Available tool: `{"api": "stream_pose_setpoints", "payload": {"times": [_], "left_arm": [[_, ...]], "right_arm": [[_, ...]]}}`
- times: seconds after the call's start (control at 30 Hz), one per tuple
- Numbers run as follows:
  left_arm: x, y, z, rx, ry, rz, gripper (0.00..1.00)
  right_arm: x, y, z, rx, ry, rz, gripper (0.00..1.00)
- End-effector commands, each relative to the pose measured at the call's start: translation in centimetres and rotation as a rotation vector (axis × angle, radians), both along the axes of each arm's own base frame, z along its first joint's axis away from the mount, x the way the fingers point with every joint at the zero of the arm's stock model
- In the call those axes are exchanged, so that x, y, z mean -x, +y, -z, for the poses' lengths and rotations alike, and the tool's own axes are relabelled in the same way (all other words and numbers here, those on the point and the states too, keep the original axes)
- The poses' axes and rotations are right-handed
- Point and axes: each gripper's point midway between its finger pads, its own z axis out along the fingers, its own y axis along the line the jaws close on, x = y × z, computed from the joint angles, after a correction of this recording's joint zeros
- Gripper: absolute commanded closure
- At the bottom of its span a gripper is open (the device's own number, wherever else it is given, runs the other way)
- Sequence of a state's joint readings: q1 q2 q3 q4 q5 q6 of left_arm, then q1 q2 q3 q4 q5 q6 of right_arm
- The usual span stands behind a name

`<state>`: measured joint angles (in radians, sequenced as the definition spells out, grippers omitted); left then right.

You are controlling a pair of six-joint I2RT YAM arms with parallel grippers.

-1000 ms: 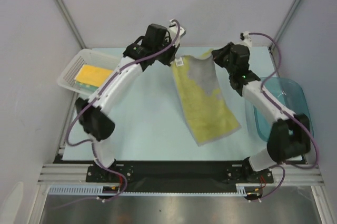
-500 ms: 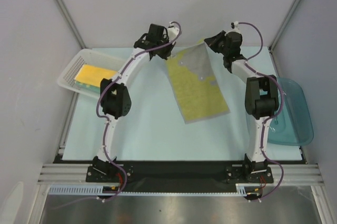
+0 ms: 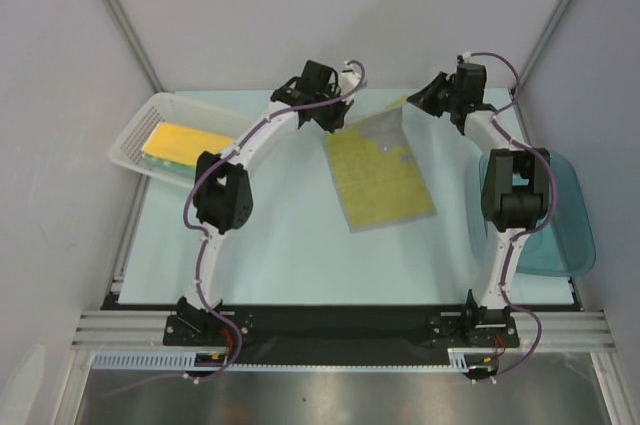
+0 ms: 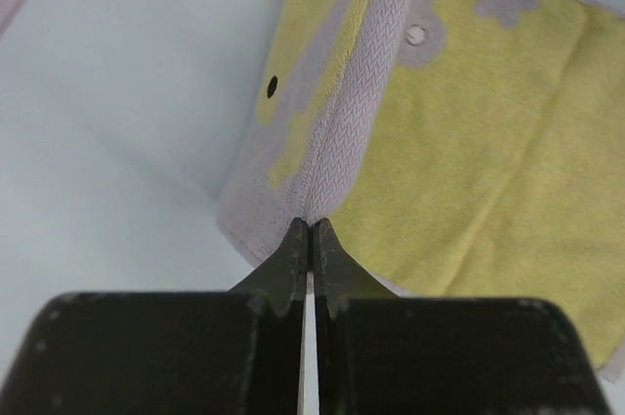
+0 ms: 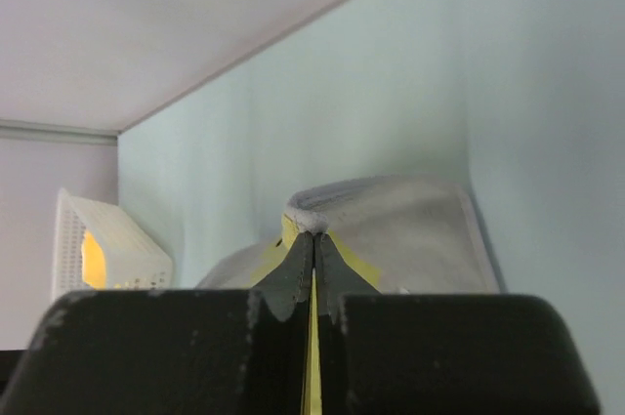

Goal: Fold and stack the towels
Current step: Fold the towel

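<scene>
A pale yellow towel (image 3: 385, 177) with grey patches lies lengthwise on the table, its far end raised. My left gripper (image 3: 332, 127) is shut on its far left corner. In the left wrist view the shut tips (image 4: 310, 226) pinch the grey woven edge of the towel (image 4: 469, 142). My right gripper (image 3: 412, 105) is shut on the far right corner. In the right wrist view its tips (image 5: 313, 236) clamp a bunched grey corner of the towel (image 5: 410, 229). A folded yellow towel (image 3: 178, 145) lies in the basket over a green one.
The white mesh basket (image 3: 130, 140) stands at the far left of the table and also shows in the right wrist view (image 5: 117, 234). A blue translucent tub (image 3: 575, 195) sits at the right edge, beside the right arm. The grey back wall is just behind both grippers.
Both arms have come down near the back wall and drawn the towel away from the near edge. The towel's far end has come down lower, and the grippers have shifted a little to the right.
</scene>
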<state>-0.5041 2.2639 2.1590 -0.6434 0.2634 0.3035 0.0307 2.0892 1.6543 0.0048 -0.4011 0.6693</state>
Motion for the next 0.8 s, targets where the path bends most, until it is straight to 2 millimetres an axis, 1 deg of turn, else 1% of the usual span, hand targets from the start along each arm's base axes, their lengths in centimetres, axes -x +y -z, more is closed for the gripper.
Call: {"api": "stream_pose_setpoints", "payload": {"times": [0.0, 0.03, 0.1, 0.13, 0.2, 0.23, 0.27, 0.3, 0.33, 0.37, 0.43, 0.47, 0.5, 0.53, 0.57, 0.6, 0.67, 0.7, 0.73, 0.77], "left_arm": [[1.8, -0.9, -3.8, 0.049, -0.038, 0.028, 0.99], [2.3, -1.2, -3.5, 0.041, -0.03, 0.032, 1.0], [2.6, -1.1, -3.2, 0.031, -0.022, 0.034, 1.0], [3.0, -1.2, -3.0, 0.028, -0.012, 0.035, 1.0], [3.6, -1.3, -3.2, 0.027, -0.005, 0.041, 1.0], [4.0, -1.4, -2.9, 0.019, 0.001, 0.046, 1.0], [4.3, -1.4, -3.3, 0.019, -0.002, 0.047, 1.0], [5.4, -1.4, -3.0, 0.007, 0.014, 0.058, 1.0], [5.5, -1.4, -3.5, 0.011, 0.007, 0.059, 1.0], [5.9, -1.6, -3.5, 0.013, 0.011, 0.063, 1.0], [6.8, -1.6, -3.2, 0.012, 0.028, 0.07, 1.0], [7.5, -1.9, -3.9, 0.022, 0.024, 0.075, 1.0], [8.0, -1.8, -3.3, 0.021, 0.034, 0.073, 1.0], [8.6, -2.1, -3.3, 0.033, 0.044, 0.081, 1.0], [9.5, -2.7, -3.9, 0.051, 0.045, 0.09, 1.0], [10.2, -2.9, -2.9, 0.047, 0.062, 0.097, 1.0], [11.6, -3.7, -2.3, 0.04, 0.074, 0.11, 1.0], [12.2, -3.6, -1.4, 0.03, 0.088, 0.113, 1.0], [12.7, -3.7, -1.0, 0.025, 0.1, 0.116, 1.0], [13.1, -3.8, -0.6, 0.027, 0.115, 0.113, 1.0]], "right_arm": [[3.4, -0.6, -0.9, 0.052, 0.056, -0.069, 1.0], [4.2, -0.4, -0.2, 0.053, 0.085, -0.086, 1.0], [4.9, -0.5, 0.0, 0.069, 0.096, -0.102, 1.0], [5.7, -0.5, 0.6, 0.076, 0.135, -0.105, 1.0], [6.7, -0.8, 1.3, 0.1, 0.172, -0.114, 1.0], [7.2, -0.8, 1.4, 0.109, 0.179, -0.119, 1.0], [7.7, -1.1, 1.8, 0.122, 0.195, -0.117, 1.0], [9.0, -1.5, 1.4, 0.149, 0.218, -0.109, 1.0], [9.1, -1.5, 1.6, 0.149, 0.221, -0.11, 1.0], [9.8, -1.6, 1.7, 0.16, 0.241, -0.116, 1.0], [10.6, -1.9, 1.2, 0.178, 0.251, -0.114, 1.0], [11.4, -2.0, 1.7, 0.188, 0.277, -0.117, 1.0], [11.9, -2.2, 1.2, 0.201, 0.267, -0.116, 1.0], [12.3, -2.3, 1.3, 0.211, 0.272, -0.113, 1.0], [13.1, -2.7, 2.0, 0.224, 0.301, -0.106, 1.0], [13.5, -2.8, 1.6, 0.231, 0.292, -0.105, 1.0], [14.2, -2.7, 2.0, 0.223, 0.298, -0.112, 1.0], [15.0, -2.7, 2.9, 0.222, 0.32, -0.114, 1.0], [15.4, -2.6, 2.7, 0.222, 0.315, -0.117, 1.0], [15.8, -2.6, 2.9, 0.224, 0.32, -0.12, 1.0]]}}
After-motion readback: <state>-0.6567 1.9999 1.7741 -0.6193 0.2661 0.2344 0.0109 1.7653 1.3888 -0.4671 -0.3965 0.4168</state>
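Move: The towel's far edge is already pinched at its two corners, one per hand, while its near half lies on the table. The near left corner is about 25 cm back of the left hand, 6 cm to its right and 14 cm below. The near right corner is some 28 cm back of the right hand, 7 cm to its right and 16 cm below; the empty blue tub stands level with that corner, about 26 cm farther right. The white basket is roughly 40 cm left of the left hand, level with it in reach. The towel's held edge is drawn back over the part already lying down, towards its near edge, both hands keeping their pinch: the left travels about 11 cm back, dipping slightly and coming up again, the right nearly 14 cm back, sinking some 4 cm before rising a little. The right wrist tips its fingers downward by about 20 degrees. ##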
